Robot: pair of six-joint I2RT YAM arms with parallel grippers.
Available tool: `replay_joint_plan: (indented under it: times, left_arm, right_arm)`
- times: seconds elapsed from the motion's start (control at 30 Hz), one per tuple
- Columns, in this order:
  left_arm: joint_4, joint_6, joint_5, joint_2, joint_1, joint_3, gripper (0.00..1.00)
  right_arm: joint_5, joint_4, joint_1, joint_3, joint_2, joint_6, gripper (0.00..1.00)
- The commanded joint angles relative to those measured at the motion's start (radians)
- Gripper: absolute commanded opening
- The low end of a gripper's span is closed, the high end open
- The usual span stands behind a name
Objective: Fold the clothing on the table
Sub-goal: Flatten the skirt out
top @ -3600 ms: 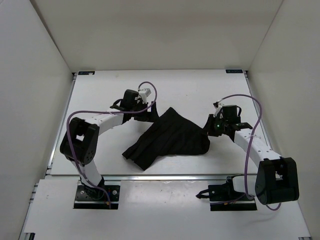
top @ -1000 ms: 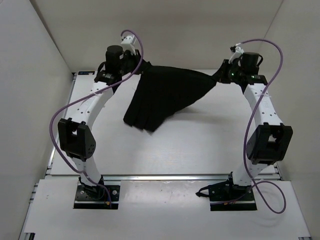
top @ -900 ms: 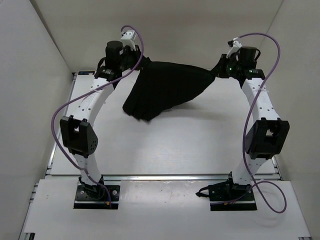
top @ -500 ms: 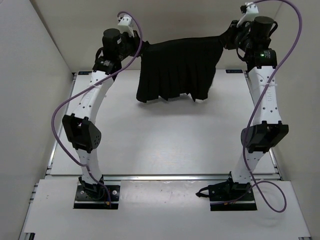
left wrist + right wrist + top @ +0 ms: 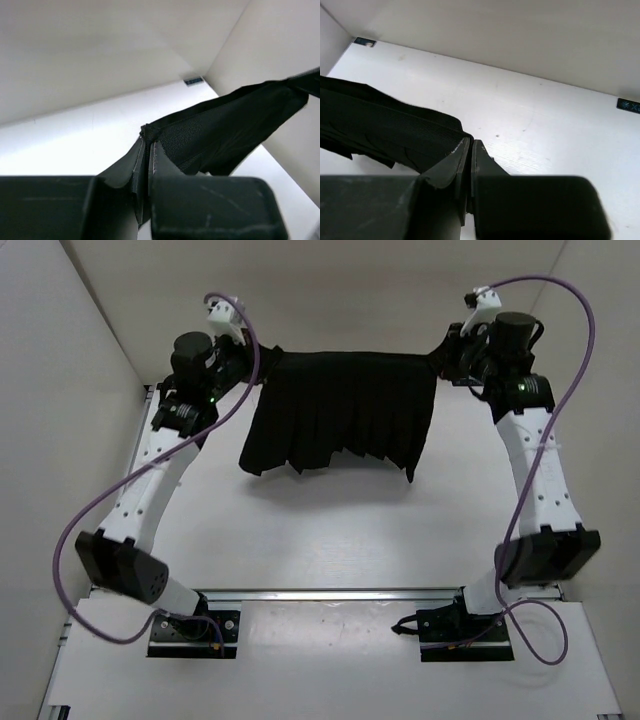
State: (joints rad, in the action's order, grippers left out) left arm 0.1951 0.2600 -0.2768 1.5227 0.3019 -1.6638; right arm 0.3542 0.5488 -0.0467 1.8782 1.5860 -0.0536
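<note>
The clothing (image 5: 345,410), a black pleated garment, hangs spread in the air above the far half of the table (image 5: 340,530). My left gripper (image 5: 262,365) is shut on its top left corner and my right gripper (image 5: 438,360) is shut on its top right corner. The waistband runs taut between them and the pleated hem dangles toward the table. In the left wrist view the clothing (image 5: 225,130) leads off to the right from the pinched jaws of the left gripper (image 5: 148,145). Seen from the right wrist, the clothing (image 5: 385,127) stretches left from the right gripper (image 5: 470,145).
White walls (image 5: 70,350) close in the table on the left, right and back. A metal rail (image 5: 330,593) runs along the front edge, with both arm bases (image 5: 190,625) bolted below it. Purple cables (image 5: 575,330) loop off both raised arms.
Both arms have lifted the garment off the table and pulled its top edge apart. In the last half second they came down slightly and toward me, and the left arm swung left.
</note>
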Motion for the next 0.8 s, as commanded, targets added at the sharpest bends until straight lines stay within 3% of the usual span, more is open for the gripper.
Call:
replay_joint_plan:
  times: [0.0, 0.13, 0.2, 0.3, 0.5, 0.6, 0.77]
  left_arm:
    - [-0.011, 0.018, 0.108, -0.276, -0.044, 0.137, 0.00]
    - [-0.043, 0.087, 0.133, -0.559, -0.008, 0.485, 0.00]
    - [-0.046, 0.145, 0.110, -0.709, -0.021, 0.620, 0.00]
    - [0.084, 0.159, 0.113, -0.757, -0.040, 0.636, 0.00]
    - [0.156, 0.235, 0.139, -0.843, -0.001, 0.647, 0.00]
    - [0.232, 0.197, 0.100, -0.774, -0.017, 0.538, 0.00]
    - [0.222, 0.148, 0.157, -0.648, -0.003, 0.516, 0.00]
  right_arm:
    - [-0.190, -0.104, -0.008, -0.223, -0.286, 0.031, 0.00]
    - [-0.140, -0.142, 0.025, -0.592, -0.625, -0.043, 0.00]
    - [-0.124, -0.093, 0.044, -0.658, -0.725, -0.039, 0.00]
    - [-0.129, 0.042, 0.045, -0.695, -0.802, -0.031, 0.00]
    - [-0.057, -0.007, 0.030, -0.755, -0.805, -0.081, 0.00]
    - [-0.001, -0.041, 0.041, -0.719, -0.767, -0.132, 0.00]
    - [0.015, -0.114, 0.062, -0.744, -0.667, -0.127, 0.00]
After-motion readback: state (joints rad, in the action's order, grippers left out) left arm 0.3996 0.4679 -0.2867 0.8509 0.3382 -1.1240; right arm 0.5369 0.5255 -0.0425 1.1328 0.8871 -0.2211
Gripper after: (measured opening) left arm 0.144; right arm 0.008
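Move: Each hand already pinches a top corner of the black skirt, which hangs between them. From the left hand, the bare middle of the table lies about 18 cm back, 16 cm to its right and 40 cm below, and the skirt's middle about 5 cm back, 16 cm to the right and 15 cm down. From the right hand, that bare middle is roughly 19 cm back, 16 cm to its left and 39 cm down; the skirt's middle lies 5 cm back, 16 cm left and 14 cm down. Both hands, still shut on the skirt's top corners, whip it back towards the bases over the table, fast and nearly level at first, for some 21 cm. They then stop and turn forward again by about 2 cm (left) and 4 cm (right), sinking 5 to 7 cm in all and keeping the top edge stretched between them, while both wrists roll about 10 degrees in opposite senses and the left also tips down by about as much. ##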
